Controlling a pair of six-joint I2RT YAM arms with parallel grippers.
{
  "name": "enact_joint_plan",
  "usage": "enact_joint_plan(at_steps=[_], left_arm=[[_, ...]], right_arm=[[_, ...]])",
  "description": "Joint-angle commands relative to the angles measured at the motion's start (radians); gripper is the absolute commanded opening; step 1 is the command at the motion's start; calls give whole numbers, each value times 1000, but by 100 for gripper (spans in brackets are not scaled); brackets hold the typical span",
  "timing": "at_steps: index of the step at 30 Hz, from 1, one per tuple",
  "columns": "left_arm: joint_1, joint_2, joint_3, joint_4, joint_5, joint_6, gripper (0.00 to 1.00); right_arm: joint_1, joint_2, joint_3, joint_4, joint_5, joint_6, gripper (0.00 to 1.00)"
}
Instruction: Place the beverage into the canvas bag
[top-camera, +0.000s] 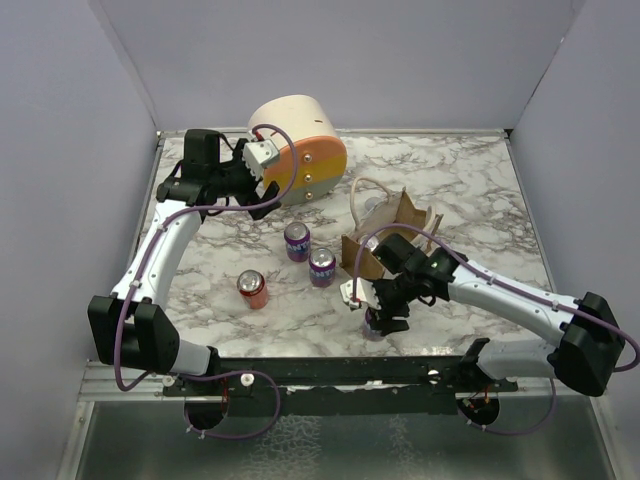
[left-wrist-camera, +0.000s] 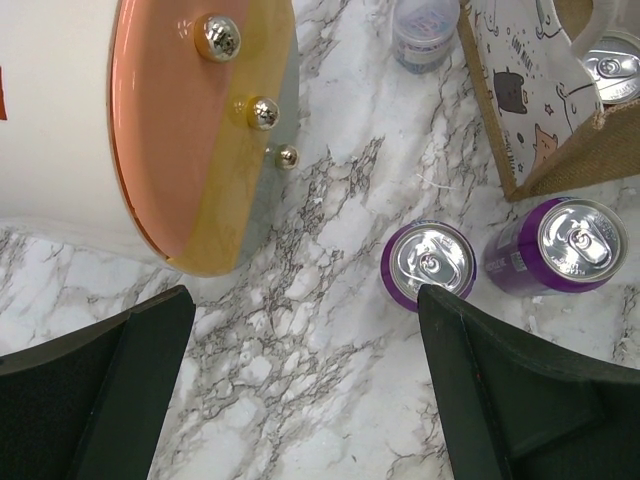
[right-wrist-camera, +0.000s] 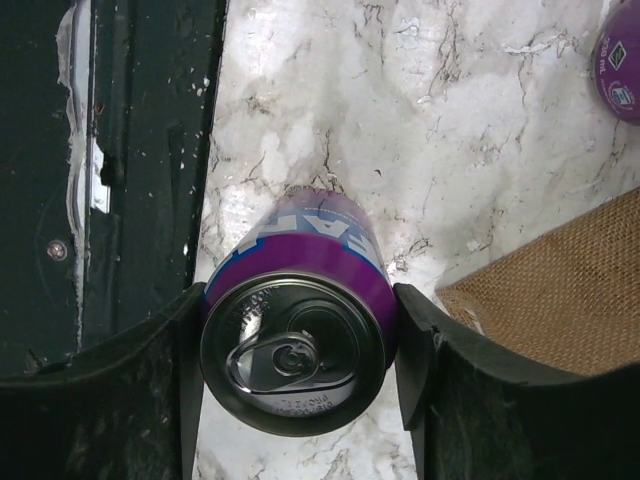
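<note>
A purple beverage can (right-wrist-camera: 295, 345) stands upright near the table's front edge. My right gripper (right-wrist-camera: 300, 312) is around it from above, with a black finger pressed against each side. In the top view this can (top-camera: 374, 327) is mostly hidden under the right gripper (top-camera: 378, 316). The tan canvas bag (top-camera: 398, 232) with cream rope handles stands just behind it, and its woven wall (right-wrist-camera: 560, 290) shows on the right. A silver can top (left-wrist-camera: 612, 68) shows inside the bag (left-wrist-camera: 520, 110). My left gripper (left-wrist-camera: 305, 300) hangs open over bare marble at the back left.
Two more purple cans (top-camera: 297, 241) (top-camera: 322, 267) stand left of the bag, and a red can (top-camera: 252, 289) sits nearer the front. A big cream cylinder with an orange-yellow face (top-camera: 300, 148) lies at the back. The black mounting rail (right-wrist-camera: 100, 180) runs beside the gripped can.
</note>
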Motion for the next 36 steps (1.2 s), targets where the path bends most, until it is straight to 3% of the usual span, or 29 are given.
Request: enact_joint_plan(at_steps=[1, 6, 20, 27, 36], left_arm=[[4, -21, -17, 8, 63, 30, 96], [4, -4, -4, -1, 65, 34, 94], [4, 36, 37, -124, 220, 194, 84], [-11, 56, 60, -167, 256, 236, 79], [-137, 85, 108, -272, 249, 350, 71]], right_arm=[[6, -31, 7, 54, -1, 26, 51], [6, -47, 75, 45, -58, 56, 41], [-19, -50, 446, -49, -84, 131, 32], [-175, -13, 632, -71, -91, 203, 32], [-442, 7, 656, -3, -52, 330, 31]])
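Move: The right hand already has its fingers round the near-edge purple can, standing on the table. From it the bag's middle is about 22 cm ahead, 4 cm right, roughly level, with the red can already inside some 20 cm ahead, 2 cm left. The left hand, empty, has the far purple can roughly 5 cm back, 5 cm right and 19 cm below; the middle purple can is about 11 cm back, 11 cm right of that hand. Straight up at first, then arcing forward, the right hand keeps its grip and carries the can some 21 cm up and 13 cm forward to above the bag's near side, its left drift undone, wrist swinging about 30 degrees clockwise and fingers tilting up from steep. The left hand eases about 5 cm back-right towards the far purple can, turning 20 degrees clockwise, fingers narrowing partway. ##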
